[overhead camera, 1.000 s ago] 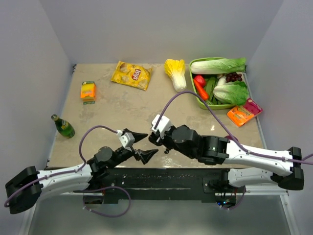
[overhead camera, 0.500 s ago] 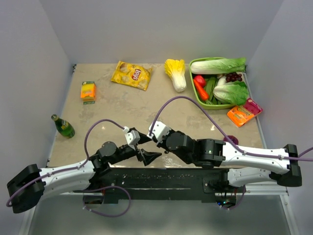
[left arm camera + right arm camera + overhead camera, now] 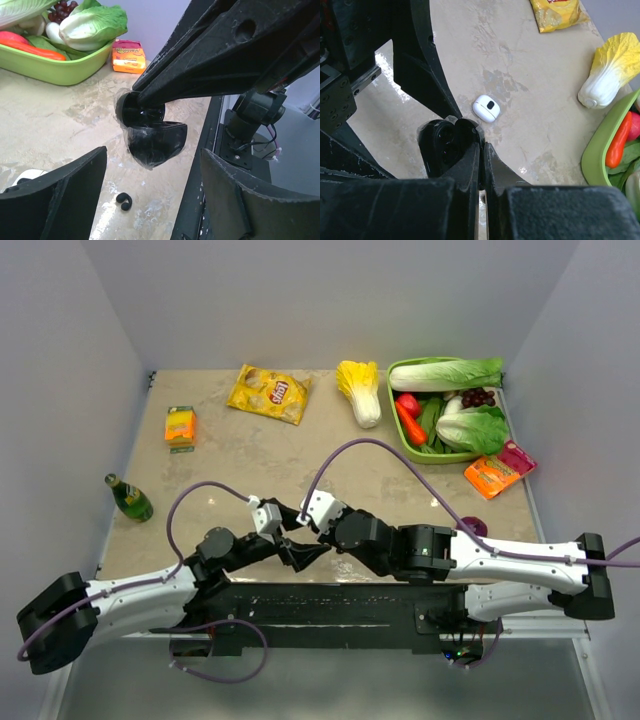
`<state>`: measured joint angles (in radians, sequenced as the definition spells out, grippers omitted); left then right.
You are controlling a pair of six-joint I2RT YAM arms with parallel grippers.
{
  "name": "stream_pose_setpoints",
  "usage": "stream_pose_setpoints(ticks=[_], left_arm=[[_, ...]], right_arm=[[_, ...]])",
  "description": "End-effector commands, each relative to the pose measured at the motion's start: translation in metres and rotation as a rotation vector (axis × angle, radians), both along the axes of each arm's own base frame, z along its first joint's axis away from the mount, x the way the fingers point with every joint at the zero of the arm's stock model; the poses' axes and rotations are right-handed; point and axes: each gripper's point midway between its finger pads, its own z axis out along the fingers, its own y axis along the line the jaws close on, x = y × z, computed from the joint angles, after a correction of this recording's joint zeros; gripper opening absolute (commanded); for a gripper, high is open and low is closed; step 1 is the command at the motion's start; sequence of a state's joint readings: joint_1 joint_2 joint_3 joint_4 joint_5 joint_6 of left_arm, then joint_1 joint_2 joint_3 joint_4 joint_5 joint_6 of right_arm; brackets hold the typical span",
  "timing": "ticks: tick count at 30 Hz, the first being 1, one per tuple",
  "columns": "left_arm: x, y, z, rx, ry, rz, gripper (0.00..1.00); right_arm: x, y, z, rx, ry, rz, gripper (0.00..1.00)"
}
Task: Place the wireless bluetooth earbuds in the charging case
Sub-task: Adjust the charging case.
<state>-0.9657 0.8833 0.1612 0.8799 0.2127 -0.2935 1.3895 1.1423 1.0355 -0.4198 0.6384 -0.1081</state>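
Observation:
My right gripper (image 3: 481, 147) is shut on the raised lid of a black charging case (image 3: 442, 147) wrapped in clear film, holding it open above the table near the front edge. In the left wrist view the case (image 3: 152, 142) hangs between the two fingers of my open left gripper (image 3: 154, 155), which do not touch it. One black earbud (image 3: 124, 201) lies on the table below the case. A closed white case (image 3: 486, 108) rests on the table just beyond. From above, both grippers meet at the near middle (image 3: 303, 532).
A green basket (image 3: 400, 440) of vegetables sits at the back right, with an orange packet (image 3: 498, 470) beside it. A napa cabbage (image 3: 361, 390), a chips bag (image 3: 268, 393), an orange box (image 3: 180, 426) and a green bottle (image 3: 129, 497) lie further out. The black front rail (image 3: 320, 605) runs just below the grippers.
The right arm has held the black case nearly still, now in between the left fingers. The left gripper has shifted right to meet it and its jaws have narrowed a little.

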Motion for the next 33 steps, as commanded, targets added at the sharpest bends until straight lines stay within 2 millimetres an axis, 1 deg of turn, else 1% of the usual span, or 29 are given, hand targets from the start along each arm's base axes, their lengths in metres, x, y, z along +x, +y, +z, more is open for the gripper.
stream_pose_setpoints(ticks=[1,6,11,15,17,20,23,26,27,30,32,33], left_arm=[[0.000,-0.006,0.034,-0.076,-0.078,-0.035,0.77],[0.002,-0.009,0.033,-0.071,-0.076,-0.044,0.72],[0.006,-0.009,0.035,-0.080,-0.075,-0.038,0.71],[0.010,-0.009,0.033,-0.072,-0.069,-0.033,0.70],[0.011,-0.009,0.034,-0.079,-0.070,-0.032,0.70],[0.014,-0.009,0.034,-0.082,-0.067,-0.020,0.73],[0.014,-0.009,0.032,-0.075,-0.065,-0.023,0.72],[0.013,-0.010,0.031,-0.073,-0.069,-0.033,0.63],[0.011,-0.011,0.030,-0.070,-0.070,-0.045,0.56],[0.009,-0.012,0.027,-0.064,-0.070,-0.060,0.45],[0.009,-0.012,0.026,-0.061,-0.069,-0.063,0.39],[0.009,-0.012,0.026,-0.063,-0.071,-0.065,0.33]], right_arm=[[0.003,0.007,0.013,0.051,-0.020,-0.018,0.00],[0.002,0.008,0.013,0.048,-0.019,-0.016,0.00],[0.002,0.009,0.010,0.042,-0.015,-0.011,0.00],[0.000,0.011,0.008,0.038,-0.011,-0.006,0.00],[-0.001,0.012,0.007,0.035,-0.009,0.000,0.00],[-0.001,0.013,0.005,0.031,-0.007,-0.002,0.00],[-0.001,0.013,0.004,0.029,-0.008,-0.002,0.00],[0.000,0.013,0.005,0.030,-0.009,-0.003,0.00],[-0.001,0.013,0.004,0.032,-0.009,-0.004,0.00],[0.000,0.013,0.005,0.033,-0.009,-0.005,0.00],[-0.001,0.014,0.004,0.033,-0.007,-0.001,0.00],[-0.001,0.014,0.004,0.034,-0.007,-0.003,0.00]])
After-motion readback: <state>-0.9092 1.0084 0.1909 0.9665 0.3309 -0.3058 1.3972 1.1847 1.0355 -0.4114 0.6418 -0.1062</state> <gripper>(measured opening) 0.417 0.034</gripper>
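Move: Just beyond my left fingertips is the open black charging case, held in my right fingers: about 2 cm to the right, 1 cm farther out and 1 cm above my left hand. From my right hand its middle is some 2 cm left, 1 cm back and 1 cm below. Down on the table, about 18 cm below my left hand, the white case lies 15 cm ahead and 3 cm right, a black earbud 3 cm ahead and 7 cm right. I bring the case and my left fingers together: my right hand keeps its pinch at the lid and lowers the case about 1 cm, drifting slightly left. My left hand edges right and forward, then a little back, ending some 1 cm to the right, and closes from wide to under half open until its fingertips meet the sides of the case body. ##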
